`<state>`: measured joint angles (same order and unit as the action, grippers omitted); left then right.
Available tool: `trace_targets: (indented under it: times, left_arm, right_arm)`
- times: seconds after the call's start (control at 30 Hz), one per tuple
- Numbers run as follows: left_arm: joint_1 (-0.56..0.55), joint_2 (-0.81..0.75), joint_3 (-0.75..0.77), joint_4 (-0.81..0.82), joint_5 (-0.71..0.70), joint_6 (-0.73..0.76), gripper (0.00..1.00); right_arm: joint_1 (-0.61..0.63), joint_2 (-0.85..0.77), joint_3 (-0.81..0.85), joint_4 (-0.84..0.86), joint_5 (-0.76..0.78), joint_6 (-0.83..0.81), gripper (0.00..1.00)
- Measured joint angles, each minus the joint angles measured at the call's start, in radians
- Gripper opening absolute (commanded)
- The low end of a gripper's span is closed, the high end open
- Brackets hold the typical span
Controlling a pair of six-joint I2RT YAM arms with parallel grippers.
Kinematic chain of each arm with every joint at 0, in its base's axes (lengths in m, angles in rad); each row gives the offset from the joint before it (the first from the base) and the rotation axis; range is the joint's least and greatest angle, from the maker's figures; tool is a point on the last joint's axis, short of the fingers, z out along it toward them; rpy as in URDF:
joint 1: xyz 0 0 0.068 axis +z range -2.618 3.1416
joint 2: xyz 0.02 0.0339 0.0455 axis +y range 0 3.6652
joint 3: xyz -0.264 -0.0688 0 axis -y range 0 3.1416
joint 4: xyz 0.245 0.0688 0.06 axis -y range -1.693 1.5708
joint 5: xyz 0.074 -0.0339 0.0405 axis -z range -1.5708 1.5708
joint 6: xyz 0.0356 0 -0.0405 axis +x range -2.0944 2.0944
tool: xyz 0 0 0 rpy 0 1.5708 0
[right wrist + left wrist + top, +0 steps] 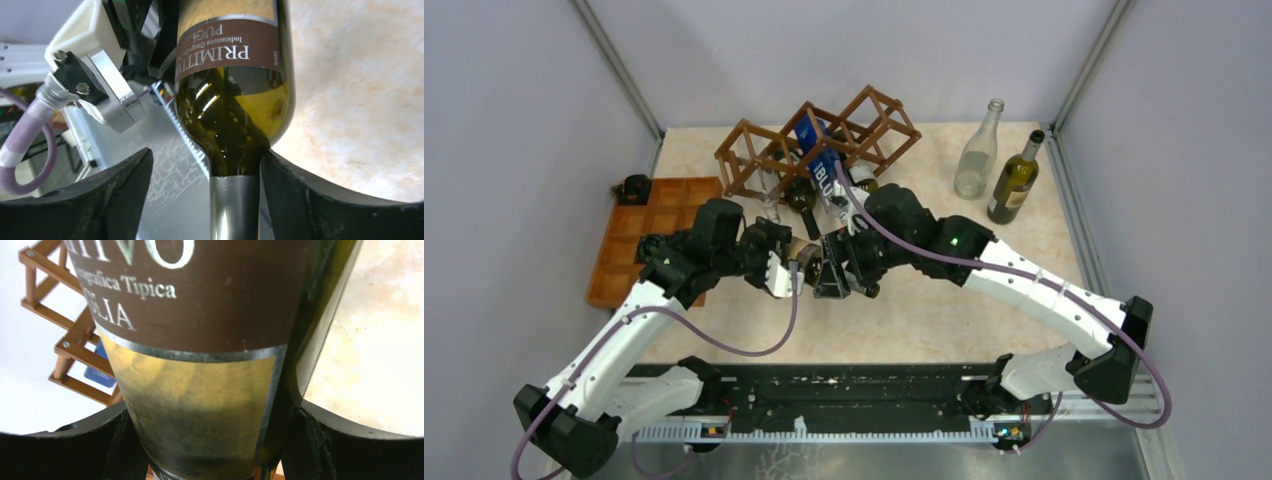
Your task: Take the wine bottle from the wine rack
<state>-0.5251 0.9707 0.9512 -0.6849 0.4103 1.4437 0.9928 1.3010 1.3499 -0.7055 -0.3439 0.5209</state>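
The wine bottle (805, 250) is dark green with a brown and gold label, and it hangs between the two arms in front of the wine rack (819, 140). My left gripper (782, 272) is shut on its body, and the label (200, 405) fills the gap between both black fingers. My right gripper (834, 270) stands open around the foil-wrapped neck (234, 205). Its right finger (320, 200) rests against the shoulder, while the left finger (100, 195) stands well apart. The reddish-brown rack (65, 347) shows behind the bottle in the left wrist view.
A blue-labelled bottle (819, 160) and a dark bottle (802, 195) lie in the rack. A clear glass bottle (979, 150) and a green bottle (1014, 180) stand at the back right. An orange-brown compartment tray (639, 240) lies at the left.
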Motion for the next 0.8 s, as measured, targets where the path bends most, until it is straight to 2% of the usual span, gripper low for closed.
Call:
trace_targets:
  times: [0.13, 0.3, 0.53, 0.63, 0.8]
  left_arm:
    - [-0.001, 0.008, 0.0, 0.007, -0.01, -0.096, 0.0]
    - [-0.001, 0.034, 0.041, 0.016, -0.005, -0.266, 0.0]
    - [-0.001, 0.063, 0.106, 0.046, 0.024, -0.515, 0.0]
    - [-0.001, 0.075, 0.124, 0.047, 0.036, -0.608, 0.0]
    - [-0.001, 0.106, 0.174, 0.05, 0.072, -0.766, 0.0]
  right_arm:
    - [0.0, -0.017, 0.026, 0.008, 0.126, -0.006, 0.98]
    - [-0.002, -0.084, 0.047, 0.008, 0.353, -0.004, 0.99]
    - [-0.03, -0.224, 0.06, 0.014, 0.593, 0.015, 0.99]
    - [-0.041, -0.276, 0.06, 0.035, 0.647, 0.027, 0.99]
    - [-0.041, -0.299, 0.06, 0.094, 0.649, 0.04, 0.99]
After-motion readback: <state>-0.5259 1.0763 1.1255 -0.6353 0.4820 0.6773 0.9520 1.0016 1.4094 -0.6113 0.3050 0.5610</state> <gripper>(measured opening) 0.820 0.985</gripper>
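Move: The wine bottle is held off the rack in the air: its middle is about 5 cm back, 4 cm right and 2 cm above the left hand, which grips the lower body. From the right hand at the neck, it is some 7 cm ahead, 6 cm left and 3 cm below. From the left hand, the rack stands roughly 32 cm ahead, 5 cm right, 12 cm lower; a dark bottle lies in it about 20 cm ahead, 2 cm right, 14 cm lower. The bottle's neck comes free of the right fingers, which finish opening as that hand pulls away, first forward, then up and to the right, ending some 13 cm higher and turned clockwise. The left hand keeps its grip on the body and rolls about 40 degrees around its finger line, swinging the neck upward, while it rises and shifts right a few centimetres. ##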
